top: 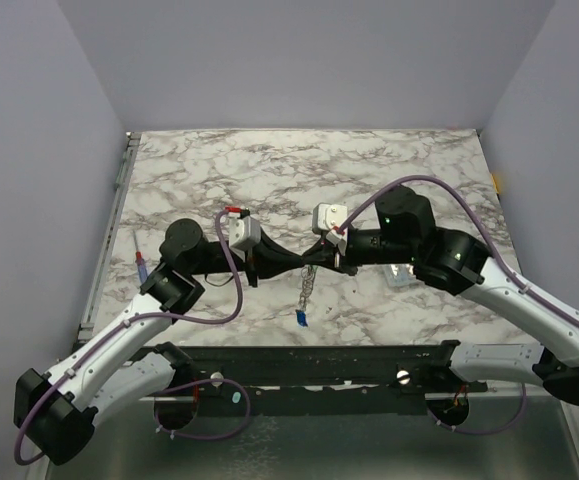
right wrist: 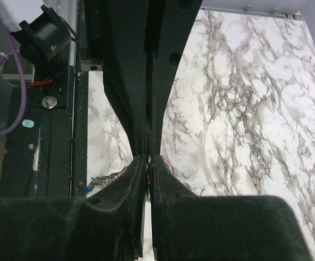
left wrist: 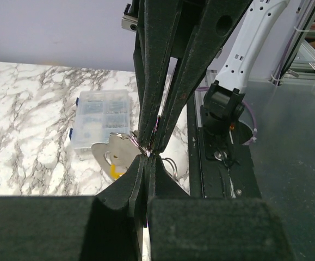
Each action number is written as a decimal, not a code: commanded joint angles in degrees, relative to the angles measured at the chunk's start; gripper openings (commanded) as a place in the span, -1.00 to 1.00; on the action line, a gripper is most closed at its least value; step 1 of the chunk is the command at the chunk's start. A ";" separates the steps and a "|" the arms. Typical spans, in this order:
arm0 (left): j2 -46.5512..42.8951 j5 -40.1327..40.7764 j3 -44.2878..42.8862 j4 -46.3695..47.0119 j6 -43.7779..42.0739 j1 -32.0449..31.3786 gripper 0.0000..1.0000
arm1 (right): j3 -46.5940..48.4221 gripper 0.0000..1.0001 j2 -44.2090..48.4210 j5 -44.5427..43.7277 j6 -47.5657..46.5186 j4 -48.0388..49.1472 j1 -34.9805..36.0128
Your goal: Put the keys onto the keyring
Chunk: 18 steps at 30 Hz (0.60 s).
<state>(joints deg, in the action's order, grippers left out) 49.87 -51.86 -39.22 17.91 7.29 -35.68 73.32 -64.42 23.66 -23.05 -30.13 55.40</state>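
Note:
In the top view my left gripper [top: 299, 264] and right gripper [top: 319, 258] meet tip to tip above the middle of the table. Both are shut on the thin wire keyring [left wrist: 172, 165], whose loops show beside the tips in both wrist views [right wrist: 168, 164]. Its fine chain [top: 306, 290] hangs down to a blue key [top: 299, 319]. In the left wrist view a silvery key with a yellow head [left wrist: 115, 171] shows just left of my left gripper [left wrist: 148, 155]. A sliver of green and red shows between the pads of my right gripper [right wrist: 148, 159].
A small clear plastic box [top: 401, 276] lies under the right arm and also shows in the left wrist view [left wrist: 100, 120]. A red-and-blue pen [top: 141, 264] lies at the table's left edge. The black base rail [top: 319, 360] runs along the near edge.

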 commanded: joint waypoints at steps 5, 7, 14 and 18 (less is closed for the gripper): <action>-0.71 0.60 -2.76 -1.56 -1.79 -0.79 -1.00 | 1.82 -0.65 -0.87 0.87 -0.31 0.40 0.24; -1.37 3.13 -3.32 -4.44 -4.13 -0.79 -1.00 | 0.10 -0.46 0.82 -0.80 0.80 1.56 0.24; -2.22 6.55 -3.97 -7.14 -6.56 -0.79 -1.00 | -7.84 0.06 8.54 -9.22 4.36 6.66 0.24; -2.53 7.95 -3.85 -7.44 -6.93 -0.79 -1.00 | -9.97 0.07 10.01 -9.63 5.49 6.79 0.24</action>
<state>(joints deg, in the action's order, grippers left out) 48.47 -46.76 -41.34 10.74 2.07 -36.14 65.43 -55.61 17.26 -19.73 -25.87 55.44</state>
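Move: The keyring is already pinched in the left fingertips, practically at that hand's point, and lies about 1 cm left of the right hand's point, level with it. From the right hand, the yellow key hangs some 4 cm below, 2 cm ahead and 1 cm left. The blue key dangles roughly 10 cm below, 4 cm back and 1 cm left. The clear box lies on the table about 20 cm right, 8 cm ahead and 22 cm below. The right fingertips let go of the wire rings as they spread from barely parted to about half open. The hand then draws off to the right, about 3 cm away from the left fingertips, turning slightly clockwise at the same height. The left hand keeps its pinch on the keyring, easing forward about 1 cm. ##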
